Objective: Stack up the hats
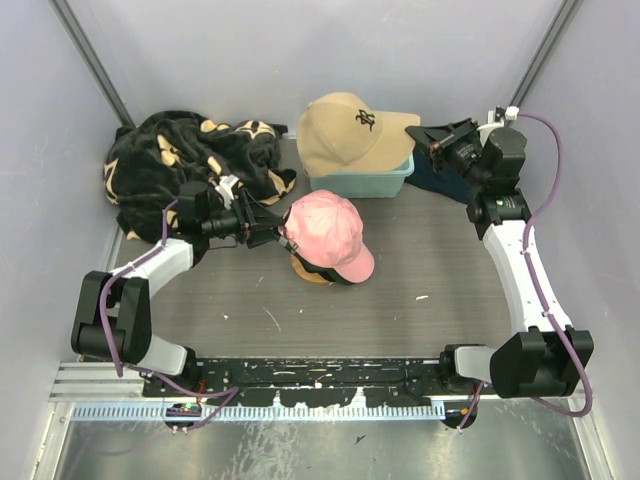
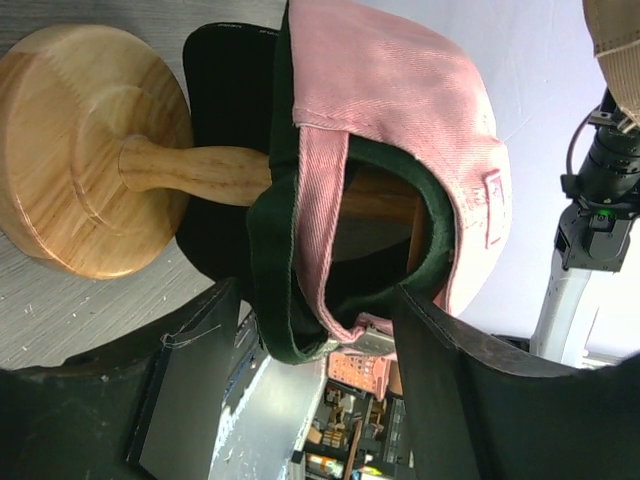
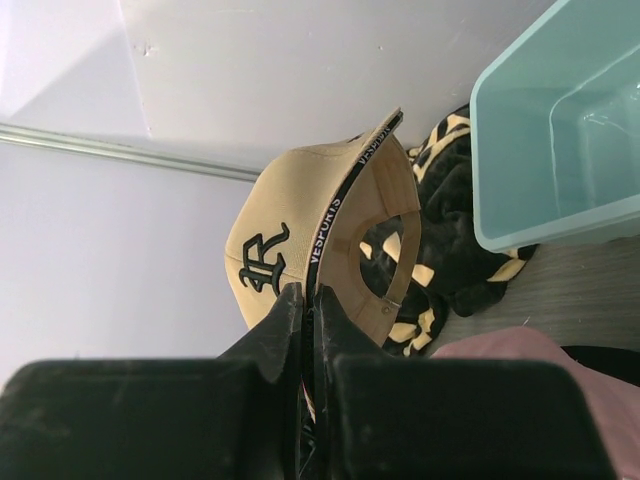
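Note:
The pink cap (image 1: 323, 230) sits on top of a stack on a wooden stand (image 2: 85, 150). Under it lies the dark green cap (image 2: 268, 250). My left gripper (image 1: 265, 228) is open at the stack's left side. In the left wrist view its jaws (image 2: 330, 345) straddle the rear edges of the pink (image 2: 390, 100) and green caps. My right gripper (image 1: 432, 140) is shut on the brim of the tan cap (image 1: 345, 128), holding it above the teal bin (image 1: 392, 180). The right wrist view shows the closed fingertips (image 3: 305, 295) pinching the tan cap (image 3: 285, 240).
The black blanket with tan flowers (image 1: 180, 160) lies at the back left, behind my left arm. A dark navy cloth (image 1: 432, 176) lies right of the bin, under my right gripper. The enclosure walls stand close at the back and both sides.

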Motion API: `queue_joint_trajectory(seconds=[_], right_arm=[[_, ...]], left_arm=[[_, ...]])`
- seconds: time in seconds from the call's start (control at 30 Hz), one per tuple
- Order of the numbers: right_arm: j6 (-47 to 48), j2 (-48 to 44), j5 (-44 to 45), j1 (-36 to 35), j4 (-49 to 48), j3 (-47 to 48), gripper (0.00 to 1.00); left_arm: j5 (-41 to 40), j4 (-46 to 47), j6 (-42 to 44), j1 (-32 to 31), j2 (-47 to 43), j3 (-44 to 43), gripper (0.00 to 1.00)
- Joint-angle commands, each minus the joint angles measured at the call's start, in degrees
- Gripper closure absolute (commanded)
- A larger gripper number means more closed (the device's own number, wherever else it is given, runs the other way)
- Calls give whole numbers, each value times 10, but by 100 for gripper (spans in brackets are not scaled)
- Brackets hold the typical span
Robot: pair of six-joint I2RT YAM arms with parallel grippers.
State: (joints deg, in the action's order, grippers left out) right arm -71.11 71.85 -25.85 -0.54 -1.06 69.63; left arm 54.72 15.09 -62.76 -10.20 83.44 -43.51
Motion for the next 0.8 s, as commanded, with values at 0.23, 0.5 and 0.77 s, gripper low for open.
queue_joint_trajectory(seconds=[0.23, 0.5, 0.77], right_arm=[[-20, -47, -37, 23, -27, 6, 99], [-50, -74, -84, 23, -30, -32, 99], [-122, -92, -136, 21, -81, -91, 99]], left_arm=[[-29, 7, 9, -32, 42, -26, 32], [-34, 27, -2, -39, 67, -24, 57], [-32, 32, 9, -39, 83, 7, 72]])
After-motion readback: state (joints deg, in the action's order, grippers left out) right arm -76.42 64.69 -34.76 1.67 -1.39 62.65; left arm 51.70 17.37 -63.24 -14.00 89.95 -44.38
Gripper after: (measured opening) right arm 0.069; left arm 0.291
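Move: From the left gripper, open and without a load, the back edge of the stacked pink and green hats is only about 3 cm to the right and 2 cm lower; the stand's wooden base is some 10 cm right, 3 cm back and 14 cm down. The tan hat already hangs from the right gripper, its middle about 12 cm to that hand's left. From the right gripper, the pink hat lies roughly 19 cm left, 10 cm back and 18 cm below. Bring the left gripper down about 3 cm and some 2 cm to the right onto the back edge of the stacked hats, then close its fingers to pinch the green and pink rim. Meanwhile keep the right gripper shut on the tan hat's brim and, after a brief small shift right, draw it back about 4.5 cm towards the pink hat, turning slightly counter-clockwise. ##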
